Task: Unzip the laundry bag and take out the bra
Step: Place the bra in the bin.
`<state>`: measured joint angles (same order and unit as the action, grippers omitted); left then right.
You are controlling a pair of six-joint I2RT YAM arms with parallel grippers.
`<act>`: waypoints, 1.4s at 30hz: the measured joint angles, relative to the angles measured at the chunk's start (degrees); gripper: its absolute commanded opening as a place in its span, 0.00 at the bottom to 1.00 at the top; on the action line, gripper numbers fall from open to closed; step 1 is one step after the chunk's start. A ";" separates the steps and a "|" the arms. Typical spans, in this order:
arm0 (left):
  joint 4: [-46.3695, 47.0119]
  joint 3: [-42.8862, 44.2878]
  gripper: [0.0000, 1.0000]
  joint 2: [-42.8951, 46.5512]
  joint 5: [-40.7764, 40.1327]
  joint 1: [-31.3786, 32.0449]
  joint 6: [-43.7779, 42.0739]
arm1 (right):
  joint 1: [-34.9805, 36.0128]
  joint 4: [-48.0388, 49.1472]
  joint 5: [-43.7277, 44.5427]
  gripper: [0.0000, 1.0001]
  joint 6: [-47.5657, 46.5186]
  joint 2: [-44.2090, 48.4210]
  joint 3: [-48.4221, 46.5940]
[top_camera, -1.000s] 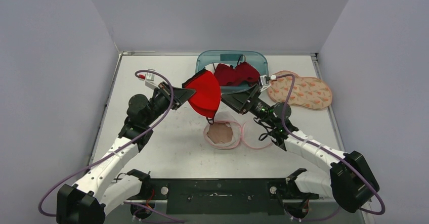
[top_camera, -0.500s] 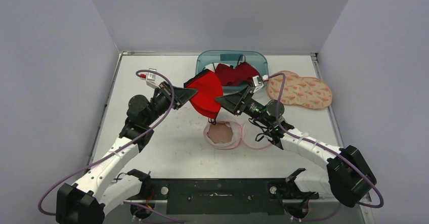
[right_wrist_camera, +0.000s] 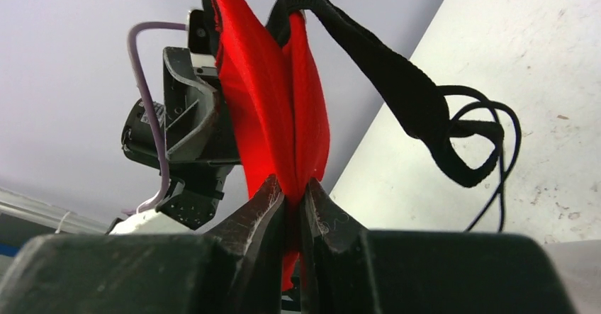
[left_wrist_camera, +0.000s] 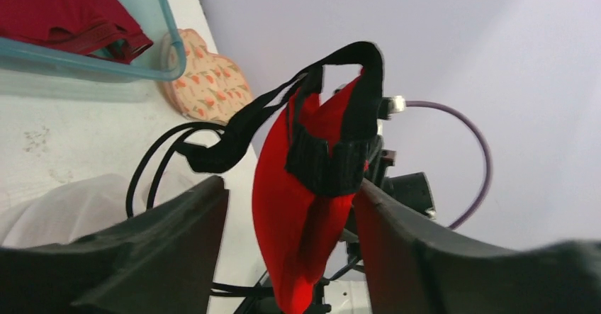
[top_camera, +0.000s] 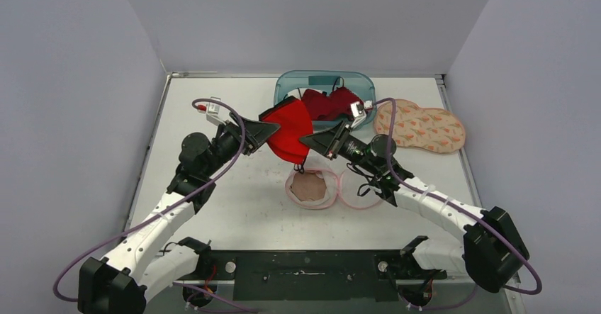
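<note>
A red bra with black straps hangs in the air over the table's middle. My right gripper is shut on its red fabric, the cloth pinched between the right gripper's tips. From the other side, my left gripper stands open around the bra; the left gripper's jaws are spread apart with the cup between them. The white and pink mesh laundry bag stands open on the table below the bra, and its edge shows in the left wrist view.
A teal bin at the back holds dark red garments. A peach patterned pad lies at the back right. The bra's black straps dangle loose toward the table.
My right gripper closed on the bra. My left gripper, which was shut on the bra, has opened its jaws.
</note>
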<state>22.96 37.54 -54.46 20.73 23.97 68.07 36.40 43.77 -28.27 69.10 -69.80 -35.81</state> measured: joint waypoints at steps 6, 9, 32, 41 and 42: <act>-12.20 2.10 0.97 3.23 -4.61 0.07 -4.68 | -2.80 -19.02 2.84 0.05 -12.09 3.87 -11.65; -19.80 3.41 0.96 6.73 -8.85 0.07 -7.61 | -6.82 -25.66 6.23 0.05 -17.92 4.50 -19.41; -36.44 -8.33 0.95 20.46 -17.90 -0.07 -9.75 | -22.01 -32.33 16.70 0.05 -27.69 -29.81 -38.05; -35.98 -11.17 0.95 20.44 -17.97 -0.07 -9.64 | -24.44 -31.43 14.47 0.05 -27.87 -37.29 -38.32; -35.80 -11.47 0.95 20.26 -17.97 -0.07 -9.60 | -24.79 -31.23 14.23 0.05 -27.85 -38.03 -38.40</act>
<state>-12.84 26.06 -34.20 2.76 23.90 58.48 11.62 12.53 -14.04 41.25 -107.83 -74.22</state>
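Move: With the red bra already pinched in my right fingers, the bin's middle is about 32 cm ahead, 7 cm to the right and 25 cm below that hand; the dark red bra lies inside it, roughly 31 cm ahead and 8 cm right. The open laundry bag sits nearly under my right hand, some 3 cm to its right. From my left hand, the bin is about 28 cm ahead and 13 cm right, well below. I open my left fingers the rest of the way and take that hand off the red bra, down about 14 cm and some 8 cm to the left, its fingers tipping down. Keeping my pinch, I sweep the right hand forward about 30 cm and 14 cm right, first arching up 10 cm, then lowering over the bin's right part as the wrist turns clockwise and the fingers tip downward. ##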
